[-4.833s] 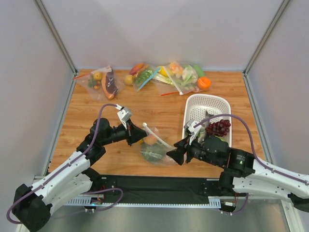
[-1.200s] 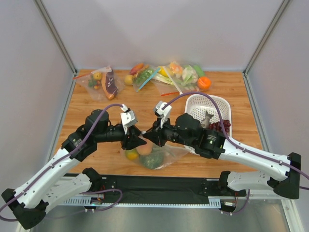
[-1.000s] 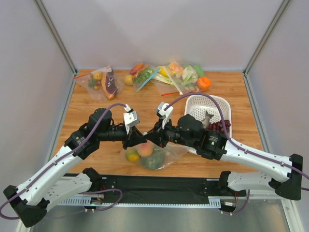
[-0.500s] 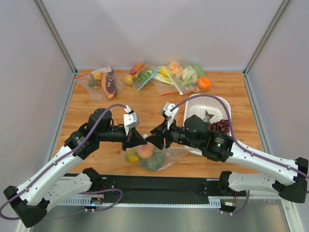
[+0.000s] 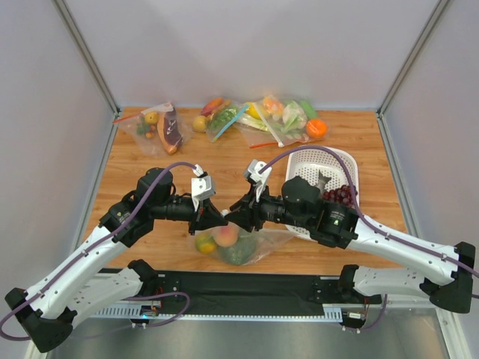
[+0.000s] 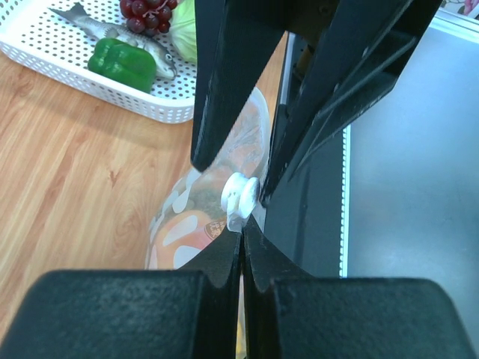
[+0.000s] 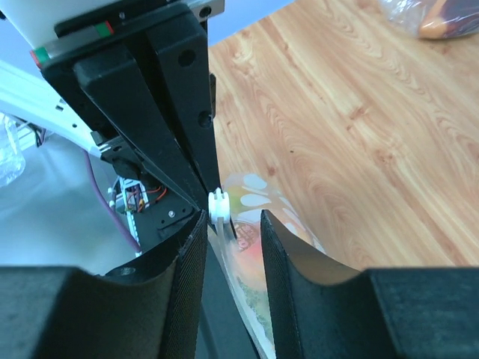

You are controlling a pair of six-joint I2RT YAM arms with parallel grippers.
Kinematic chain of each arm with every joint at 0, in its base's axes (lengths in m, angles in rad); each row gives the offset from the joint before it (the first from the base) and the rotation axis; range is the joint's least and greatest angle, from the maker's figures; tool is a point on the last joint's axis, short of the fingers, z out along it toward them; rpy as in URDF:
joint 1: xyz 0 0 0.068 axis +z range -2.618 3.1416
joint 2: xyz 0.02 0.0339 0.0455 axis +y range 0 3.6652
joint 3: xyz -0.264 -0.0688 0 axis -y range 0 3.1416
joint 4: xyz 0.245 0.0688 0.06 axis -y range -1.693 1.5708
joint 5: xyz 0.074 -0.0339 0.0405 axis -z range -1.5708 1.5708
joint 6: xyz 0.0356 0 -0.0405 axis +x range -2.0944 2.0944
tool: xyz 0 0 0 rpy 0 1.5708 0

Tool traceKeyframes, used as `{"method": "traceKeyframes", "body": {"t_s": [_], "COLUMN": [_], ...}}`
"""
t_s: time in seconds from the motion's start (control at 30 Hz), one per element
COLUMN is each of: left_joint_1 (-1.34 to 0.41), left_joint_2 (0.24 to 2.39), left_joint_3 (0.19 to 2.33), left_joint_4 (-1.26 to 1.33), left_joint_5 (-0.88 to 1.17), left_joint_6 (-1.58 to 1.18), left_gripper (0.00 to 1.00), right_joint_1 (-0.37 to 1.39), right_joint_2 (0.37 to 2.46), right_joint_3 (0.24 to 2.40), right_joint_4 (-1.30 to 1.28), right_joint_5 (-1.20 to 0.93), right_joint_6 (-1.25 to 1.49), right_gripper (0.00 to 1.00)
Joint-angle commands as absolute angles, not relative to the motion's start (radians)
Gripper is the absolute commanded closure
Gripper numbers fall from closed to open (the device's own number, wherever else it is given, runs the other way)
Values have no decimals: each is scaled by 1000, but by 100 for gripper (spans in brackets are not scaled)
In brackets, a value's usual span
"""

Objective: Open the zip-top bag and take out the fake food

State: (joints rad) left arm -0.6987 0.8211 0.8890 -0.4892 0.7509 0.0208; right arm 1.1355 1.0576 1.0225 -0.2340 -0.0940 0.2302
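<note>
The zip-top bag (image 5: 258, 241), clear with white dots, lies near the front edge between my two grippers. Inside it show a yellow fruit (image 5: 204, 243), an orange-red peach (image 5: 226, 235) and a grey-green bumpy ball (image 5: 238, 253). My left gripper (image 5: 219, 219) is shut on the bag's top edge, just behind the white slider (image 6: 241, 196). My right gripper (image 7: 233, 221) faces it with its jaws open on either side of the slider (image 7: 218, 206) and the zip edge. The slider sits close to its left finger (image 7: 187, 247).
A white basket (image 5: 338, 161) stands right of the bag and holds dark grapes (image 5: 339, 196), a fish and a green pepper (image 6: 123, 63). Along the back edge lie other filled clear bags (image 5: 161, 127) and loose fake food (image 5: 273, 116).
My left jaws have closed on the bag's edge. My right jaws have opened, drawn back a little to the right, then come back in around the slider. The bag has shifted toward the front edge.
</note>
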Motion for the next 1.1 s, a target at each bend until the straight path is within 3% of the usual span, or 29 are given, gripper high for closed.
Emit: {"method": "traceKeyframes", "body": {"t_s": [0.0,0.47,0.57,0.67,1.07], "left_joint_1": [-699,-699,-698,-699,-692], "left_joint_2": [808,815,815,815,798], "left_joint_3": [887,890,890,890,884], "left_joint_4": [-465,-468,-468,-468,-454], "left_joint_5": [781,784,781,782,739], "left_joint_6": [52,52,54,55,37], "left_gripper": [100,100,100,100,100], "right_joint_1": [1131,1129,1129,1129,1129], "right_joint_2": [1077,1100,1103,1100,1066], "right_joint_3": [1078,1075,1072,1066,1034], "right_joint_4": [-193,-144,-149,-150,-181], "right_joint_5": [-166,-199,-192,-181,-152], "right_joint_6": [227,232,227,222,210], "right_gripper": [64,77,92,99,100]}}
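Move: The bag's white slider stands just off the right fingertips, about 2 cm to the hand's left and 1 cm back, at its height. Inside the bag, the peach lies some 3 cm left, 1 cm back and 10 cm below; the dark-green food about 2 cm right, 2 cm back and 14 cm below. From the left hand, whose shut fingers already hold the zip end, the slider is about 1 cm right, level and neither ahead nor back. The right hand, its fingers partly open and pointing left at the other gripper, eases about 1.5 cm left and 1 cm back onto the zip's white slider, turning some 5 degrees counter-clockwise, then closes its fingers and pinches the slider between the tips, drifting half a centimetre forward again while keeping that grip. All the while the left hand stays where it is, shut on the zip end right beside the slider, so that the two sets of fingertips end up almost meeting. ##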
